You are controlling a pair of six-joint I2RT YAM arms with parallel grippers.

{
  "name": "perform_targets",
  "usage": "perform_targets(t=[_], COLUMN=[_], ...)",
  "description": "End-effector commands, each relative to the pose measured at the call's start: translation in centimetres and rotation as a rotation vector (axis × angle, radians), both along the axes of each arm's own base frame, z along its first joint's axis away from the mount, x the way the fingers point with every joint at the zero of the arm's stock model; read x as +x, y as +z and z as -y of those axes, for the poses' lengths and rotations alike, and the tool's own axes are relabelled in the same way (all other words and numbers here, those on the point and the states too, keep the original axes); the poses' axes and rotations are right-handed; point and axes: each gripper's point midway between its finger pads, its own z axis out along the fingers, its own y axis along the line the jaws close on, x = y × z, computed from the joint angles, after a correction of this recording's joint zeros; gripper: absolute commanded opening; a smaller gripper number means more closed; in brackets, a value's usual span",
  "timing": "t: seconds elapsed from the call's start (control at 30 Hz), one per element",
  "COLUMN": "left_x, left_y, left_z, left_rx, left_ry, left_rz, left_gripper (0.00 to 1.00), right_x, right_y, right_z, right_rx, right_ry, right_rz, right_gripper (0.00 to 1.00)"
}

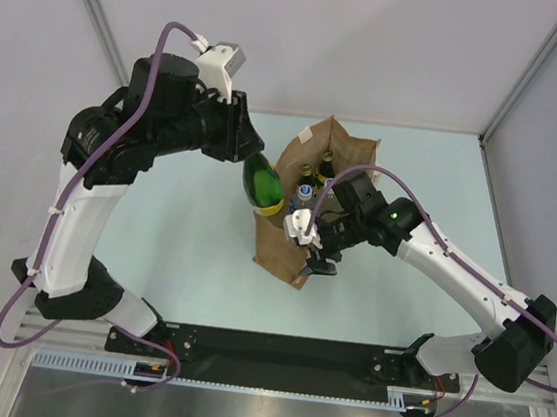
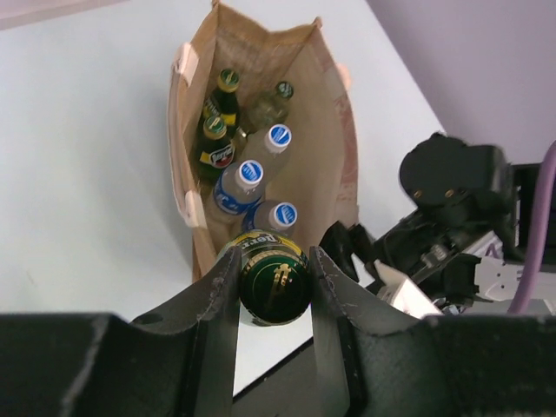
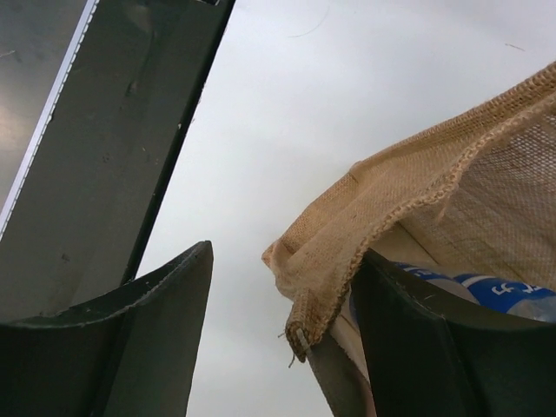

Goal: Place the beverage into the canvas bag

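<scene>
The beverage (image 1: pixel 261 183), a dark green bottle with a yellow label band, hangs tilted over the left rim of the canvas bag (image 1: pixel 285 241). My left gripper (image 1: pixel 248 151) is shut on it. In the left wrist view its round end (image 2: pixel 274 287) sits clamped between the fingers of that gripper (image 2: pixel 274 257), above the open mouth of the bag (image 2: pixel 326 165). My right gripper (image 1: pixel 315 260) is at the bag's near corner. In the right wrist view this gripper (image 3: pixel 282 256) stands open, with the burlap rim (image 3: pixel 391 200) draped over the right finger (image 3: pixel 417 330), which is inside the bag.
Several bottles stand in the bag: clear ones with blue-and-white caps (image 2: pixel 249 178) and dark green ones (image 2: pixel 217 143). One blue-labelled bottle (image 3: pixel 495 291) shows behind my right finger. The black rail (image 1: pixel 282 350) runs along the table's near edge.
</scene>
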Motion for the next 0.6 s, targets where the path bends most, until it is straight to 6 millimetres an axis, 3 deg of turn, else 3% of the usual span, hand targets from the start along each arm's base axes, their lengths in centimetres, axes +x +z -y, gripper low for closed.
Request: perform_targets(t=[0.0, 0.13, 0.57], left_x=[0.5, 1.7, 5.4], left_y=[7.7, 6.7, -3.1], left_z=[1.5, 3.2, 7.2], left_rx=[-0.231, -0.229, -0.071], left_ry=[-0.035, -0.064, -0.127], left_rz=[0.204, 0.191, 0.059], left_gripper=[0.00, 0.00, 0.00], right_x=[-0.9, -1.1, -1.9], right_y=[-0.1, 0.0, 1.1], right_z=[-0.7, -0.7, 0.9], right_rx=[0.029, 0.032, 0.029], right_ry=[0.056, 0.066, 0.051], right_rz=[0.018, 0.027, 0.030], right_gripper=[0.69, 0.69, 0.66])
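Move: The green bottle already hangs in my left fingers. The middle of the canvas bag is about 7 cm ahead of my left hand, 12 cm to the right and 33 cm below. Inside the bag, the nearest blue-label bottle stands some 2 cm ahead and 11 cm right of the hand; the nearer Perrier bottle is roughly 10 cm ahead and 10 cm right. From my right hand, at the near rim, the bag's middle lies about 14 cm ahead, straight in line, and 11 cm below. I keep the green bottle by its neck and carry it with my left hand about 5 cm right and 4 cm forward, over the bag's near left edge. After a slight rise, halfway through I start lowering it fast, ending some 7 cm lower, towards the free near end of the mouth. My right hand stays put, the near rim still between its parted fingers. ##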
